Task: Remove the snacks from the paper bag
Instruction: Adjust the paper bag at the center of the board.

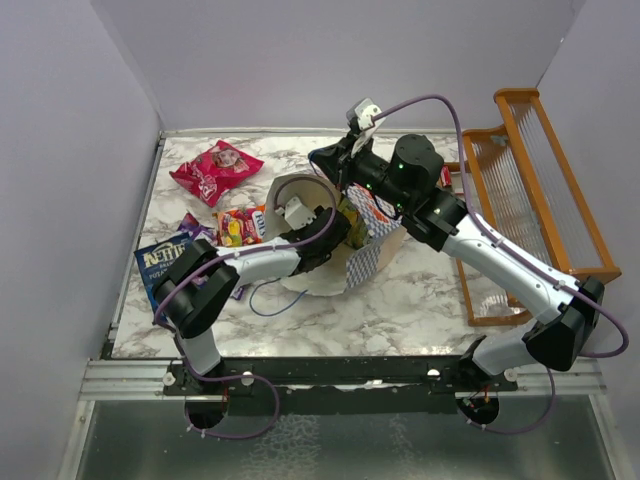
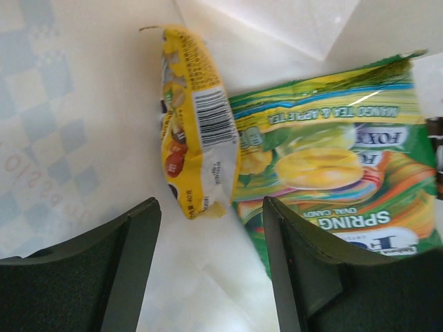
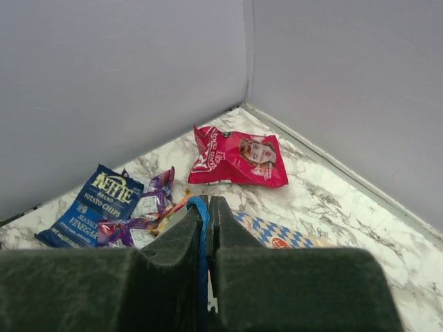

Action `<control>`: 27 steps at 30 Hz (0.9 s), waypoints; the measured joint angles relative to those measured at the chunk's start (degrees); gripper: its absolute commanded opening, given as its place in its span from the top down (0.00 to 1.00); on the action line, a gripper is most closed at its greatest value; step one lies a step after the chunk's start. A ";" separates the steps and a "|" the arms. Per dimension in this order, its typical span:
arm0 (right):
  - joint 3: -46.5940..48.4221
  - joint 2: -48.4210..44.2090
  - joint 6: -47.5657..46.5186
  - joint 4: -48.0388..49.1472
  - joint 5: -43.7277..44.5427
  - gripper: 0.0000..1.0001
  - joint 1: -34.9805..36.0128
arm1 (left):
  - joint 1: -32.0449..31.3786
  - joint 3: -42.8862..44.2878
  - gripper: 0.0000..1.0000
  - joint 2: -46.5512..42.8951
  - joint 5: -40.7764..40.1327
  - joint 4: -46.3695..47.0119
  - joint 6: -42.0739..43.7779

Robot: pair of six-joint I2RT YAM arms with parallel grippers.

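Observation:
The paper bag [image 1: 300,192] lies on its side mid-table, its checkered side [image 1: 365,262] facing the arms. My left gripper [image 2: 211,228] is open inside it, nothing between its fingers. Just ahead lie a yellow candy pack [image 2: 197,121] and a green candy pack [image 2: 332,173] on the bag's cream lining. My right gripper [image 3: 206,207] is shut on the bag's blue cord handle [image 3: 201,228], held above the bag's far rim. On the table to the left lie a pink-red bag [image 1: 215,170], a blue chips bag [image 1: 160,262], purple packs [image 1: 195,228] and an orange-yellow pack [image 1: 240,225].
An orange wooden rack [image 1: 540,200] stands along the right side of the table. Grey walls close the left, back and right. The bag's other blue cord [image 1: 268,300] trails on the marble near the left arm.

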 measured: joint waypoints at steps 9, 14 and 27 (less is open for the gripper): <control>-0.24 -0.07 -0.63 -0.04 -0.02 0.98 0.13 | 0.70 2.67 0.40 1.49 0.07 1.97 1.20; -0.68 -0.46 -0.63 -0.09 -0.02 0.98 0.13 | 2.34 5.11 0.46 7.06 0.33 2.10 1.14; -1.73 -2.34 -2.84 -1.14 0.24 0.98 0.15 | 3.54 7.19 0.90 8.52 1.29 0.11 2.49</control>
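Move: Inside the paper bag, the left hand has the small yellow packet about 6 cm ahead, 3 cm to its left and 3 cm lower. The green pouch lies some 8 cm straight ahead of the hand and a little higher. Outside, the orange snack bag is level with the hand, about 22 cm to its left and 4 cm lower. From the right hand, the yellow packet is roughly 6 cm ahead, 2 cm right and 35 cm below. Pushing deeper into the bag, the left hand goes forward about 4 cm, rising slightly first and then dipping to end some 2 cm lower, up to the near end of the yellow packet, its attitude almost unchanged. Its half-open fingers then close and pinch that end, while the right hand keeps the blue handle held up. ##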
